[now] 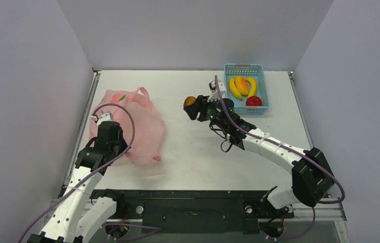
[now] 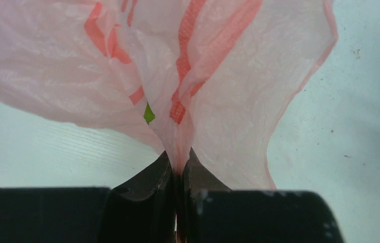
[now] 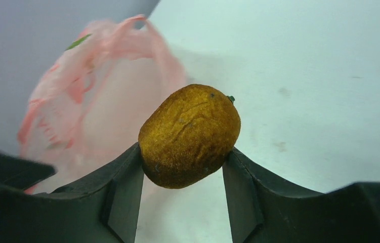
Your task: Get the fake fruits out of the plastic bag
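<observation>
The pink plastic bag (image 1: 137,126) lies crumpled at the table's left. My left gripper (image 1: 108,132) is shut on a fold of the plastic bag (image 2: 218,81), the film pinched tight between its fingertips. My right gripper (image 1: 192,107) hovers over the table's middle, shut on a small brown kiwi-like fruit (image 3: 190,135) held between its two fingertips, with the bag (image 3: 101,101) blurred behind it. Two yellow bananas (image 1: 234,87), an orange-yellow mango-like fruit (image 1: 242,85) and a red apple (image 1: 253,101) lie in the basket. The inside of the bag is hidden.
A light-blue slotted basket (image 1: 264,76) stands at the back right of the white table, close to my right gripper. Grey walls close in the left, back and right sides. A black rail with the arm bases runs along the near edge.
</observation>
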Controlling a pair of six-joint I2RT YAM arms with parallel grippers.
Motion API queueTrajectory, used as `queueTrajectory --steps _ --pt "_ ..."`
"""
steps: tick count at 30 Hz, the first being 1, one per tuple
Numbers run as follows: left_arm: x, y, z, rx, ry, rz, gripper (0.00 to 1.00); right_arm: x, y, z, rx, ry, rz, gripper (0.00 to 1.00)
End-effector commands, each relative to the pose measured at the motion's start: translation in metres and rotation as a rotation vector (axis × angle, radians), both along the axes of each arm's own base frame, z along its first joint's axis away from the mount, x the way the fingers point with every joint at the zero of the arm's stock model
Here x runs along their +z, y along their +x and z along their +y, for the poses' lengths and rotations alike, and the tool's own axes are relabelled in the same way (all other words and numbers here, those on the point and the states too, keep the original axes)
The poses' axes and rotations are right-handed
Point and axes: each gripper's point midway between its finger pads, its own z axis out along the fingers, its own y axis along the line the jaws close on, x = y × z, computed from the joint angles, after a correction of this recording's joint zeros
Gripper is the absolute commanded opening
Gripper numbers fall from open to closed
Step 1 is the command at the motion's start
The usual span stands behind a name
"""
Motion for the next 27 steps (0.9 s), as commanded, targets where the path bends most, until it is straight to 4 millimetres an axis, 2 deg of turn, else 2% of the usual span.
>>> queueTrajectory --steps 1,2,3,4,5,6,10,11,12,13,14,15,16,19,20,21,22,27 --pt "0.013 0.008 -0.006 -0.054 -0.028 -0.092 0.06 -0.020 0.047 -0.074 -0.241 -0.107 0.053 0.00" --pt "0.013 0.008 -0.006 -0.055 -0.027 -0.095 0.08 -0.027 0.064 -0.101 -0.340 -0.151 0.078 0.00" --pt "0.015 0.008 -0.005 -0.053 -0.028 -0.103 0.10 -0.031 0.073 -0.114 -0.383 -0.174 0.098 0.00" --pt "0.015 0.008 -0.005 -0.053 -0.028 -0.106 0.10 -0.040 0.087 -0.139 -0.447 -0.223 0.142 0.00" --pt "0.015 0.007 -0.006 -0.059 -0.032 -0.110 0.11 -0.044 0.095 -0.151 -0.482 -0.248 0.166 0.00" --pt "0.016 0.008 -0.007 -0.064 -0.035 -0.115 0.11 -0.052 0.108 -0.172 -0.525 -0.290 0.214 0.00" --pt "0.018 0.009 -0.008 -0.074 -0.032 -0.128 0.16 -0.068 0.140 -0.211 -0.570 -0.398 0.317 0.00" --pt "0.017 0.009 -0.008 -0.075 -0.034 -0.125 0.18 -0.058 0.151 -0.212 -0.558 -0.401 0.305 0.00" --pt "0.017 0.010 -0.009 -0.079 -0.036 -0.123 0.20 -0.077 0.152 -0.220 -0.555 -0.442 0.369 0.00" --pt "0.016 0.010 -0.011 -0.086 -0.041 -0.122 0.23 -0.066 0.162 -0.224 -0.552 -0.448 0.352 0.00" --pt "0.016 0.010 -0.012 -0.092 -0.043 -0.124 0.25 -0.084 0.161 -0.228 -0.544 -0.485 0.409 0.00" --pt "0.017 0.010 -0.013 -0.099 -0.046 -0.125 0.29 -0.076 0.170 -0.232 -0.558 -0.490 0.396 0.00" --pt "0.018 0.011 -0.013 -0.102 -0.047 -0.133 0.31 -0.086 0.171 -0.236 -0.562 -0.512 0.423 0.00" --pt "0.020 0.010 -0.014 -0.104 -0.050 -0.145 0.42 -0.085 0.185 -0.245 -0.588 -0.517 0.421 0.02" --pt "0.022 0.010 -0.014 -0.106 -0.052 -0.151 0.44 -0.096 0.185 -0.246 -0.580 -0.534 0.452 0.03" --pt "0.024 0.010 -0.016 -0.118 -0.059 -0.157 0.48 -0.095 0.187 -0.247 -0.573 -0.539 0.461 0.04" --pt "0.027 0.009 -0.019 -0.139 -0.068 -0.171 0.50 -0.104 0.188 -0.247 -0.565 -0.551 0.480 0.07" --pt "0.043 0.005 -0.029 -0.207 -0.105 -0.257 0.69 -0.117 0.192 -0.247 -0.539 -0.585 0.513 0.24"
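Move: Gripped by the right hand, the brownish-orange fruit is bound for the blue basket, whose middle is about 28 cm ahead, 30 cm right and 21 cm below. At that same level lie the tomato, 19 cm ahead and 33 cm right, and the mango, 29 cm ahead and 28 cm right. From the left hand the basket is 38 cm ahead, 57 cm right, 12 cm lower; the bag it pinches centres 7 cm ahead, 3 cm left, 8 cm below. Swing the right gripper fast to the right and forward, about 30 cm in all, sinking some 12 cm on the way and mostly straight down at the last; keep the fruit pinched while turning clockwise and tipping the fingers some 40 degrees down over the basket's left side. Meanwhile, open the left gripper well to loosen its pinch on the bag, easing up slightly. ##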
